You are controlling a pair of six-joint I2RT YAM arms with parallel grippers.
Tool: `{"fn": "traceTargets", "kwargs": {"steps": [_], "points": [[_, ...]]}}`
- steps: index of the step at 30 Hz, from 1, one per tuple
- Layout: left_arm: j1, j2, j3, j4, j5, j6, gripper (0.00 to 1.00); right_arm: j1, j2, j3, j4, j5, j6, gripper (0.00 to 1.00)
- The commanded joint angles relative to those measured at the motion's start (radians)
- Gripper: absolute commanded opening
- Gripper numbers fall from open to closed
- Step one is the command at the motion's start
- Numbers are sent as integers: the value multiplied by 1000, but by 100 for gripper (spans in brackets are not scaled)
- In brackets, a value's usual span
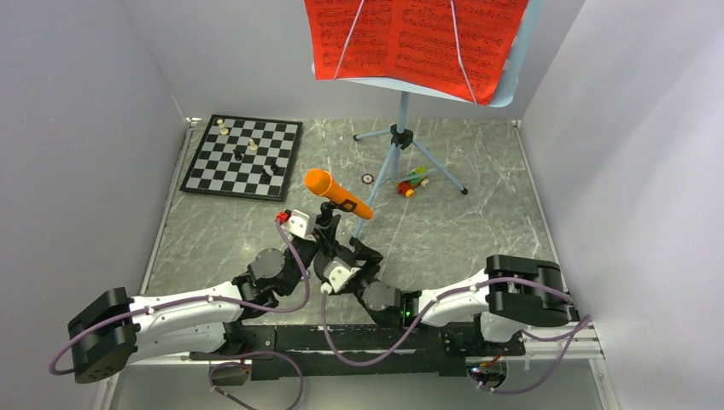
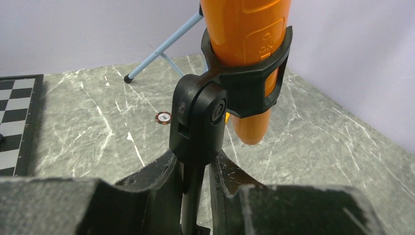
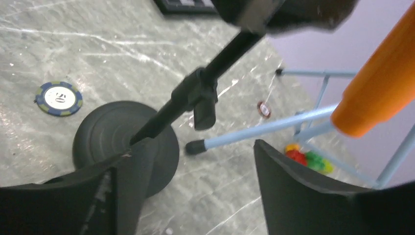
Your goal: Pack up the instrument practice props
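The orange microphone [image 1: 337, 193] sits tilted in the black clip of its small stand [image 2: 198, 117], near the middle of the table. My left gripper [image 2: 195, 161] is shut on the stand's thin black pole, just below the swivel joint. My right gripper [image 3: 200, 147] is open beside the stand's round black base [image 3: 117, 132], with only table between its fingers. Behind them stands the tall light-blue music stand [image 1: 399, 141], and the red sheet-music pages [image 1: 418, 38] rest on its tray at the top. One of its tripod legs [image 3: 264, 129] reaches close to the base.
A black-and-white chessboard [image 1: 246, 156] with pieces lies at the back left. A small colourful toy car [image 1: 411, 184] sits under the tripod legs. A blue chip [image 3: 58, 98] lies beside the base, and a reddish chip [image 2: 163, 117] lies further back. Grey walls close in both sides.
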Motion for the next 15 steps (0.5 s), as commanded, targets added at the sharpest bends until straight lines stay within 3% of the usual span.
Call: {"fn": "traceTargets", "kwargs": {"steps": [1, 7, 9, 11, 15], "points": [[3, 25, -28, -54, -54, -39, 0, -4, -84, 10, -250, 64, 214, 84], [3, 29, -22, -50, -55, -27, 0, -72, -321, 41, -529, -61, 478, 87], [3, 30, -20, -46, -56, -22, 0, -155, -440, 41, -641, -214, 615, 87], [3, 31, -20, -40, -56, -18, 0, -283, -548, 20, -692, -471, 753, 85], [3, 35, -27, 8, -48, -1, 0, -525, -596, 20, -753, -802, 995, 82]]}}
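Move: The height knob on the microphone stand's pole lies just in front of the opened right fingers, about 2 cm ahead, 2 cm left and 2 cm up. The orange microphone's middle is some 16 cm above this hand and 4 cm ahead, neither left nor right; the stand's round base is roughly 13 cm below, 3 cm ahead and 4 cm left. From the left hand, gripping the pole's upper part, the knob is about 8 cm below, 1 cm back and 2 cm right. Take the right gripper clear of the knob: slide it right, dipping a centimetre or so at first, then sweep it up and forward, ending about 7 cm right and 6 cm higher. Spread its already parted fingers wider and roll the wrist some 40 degrees, left side rising and fingertips tipping down. Keep the left fingers pinching the pole, holding the stand steady. ##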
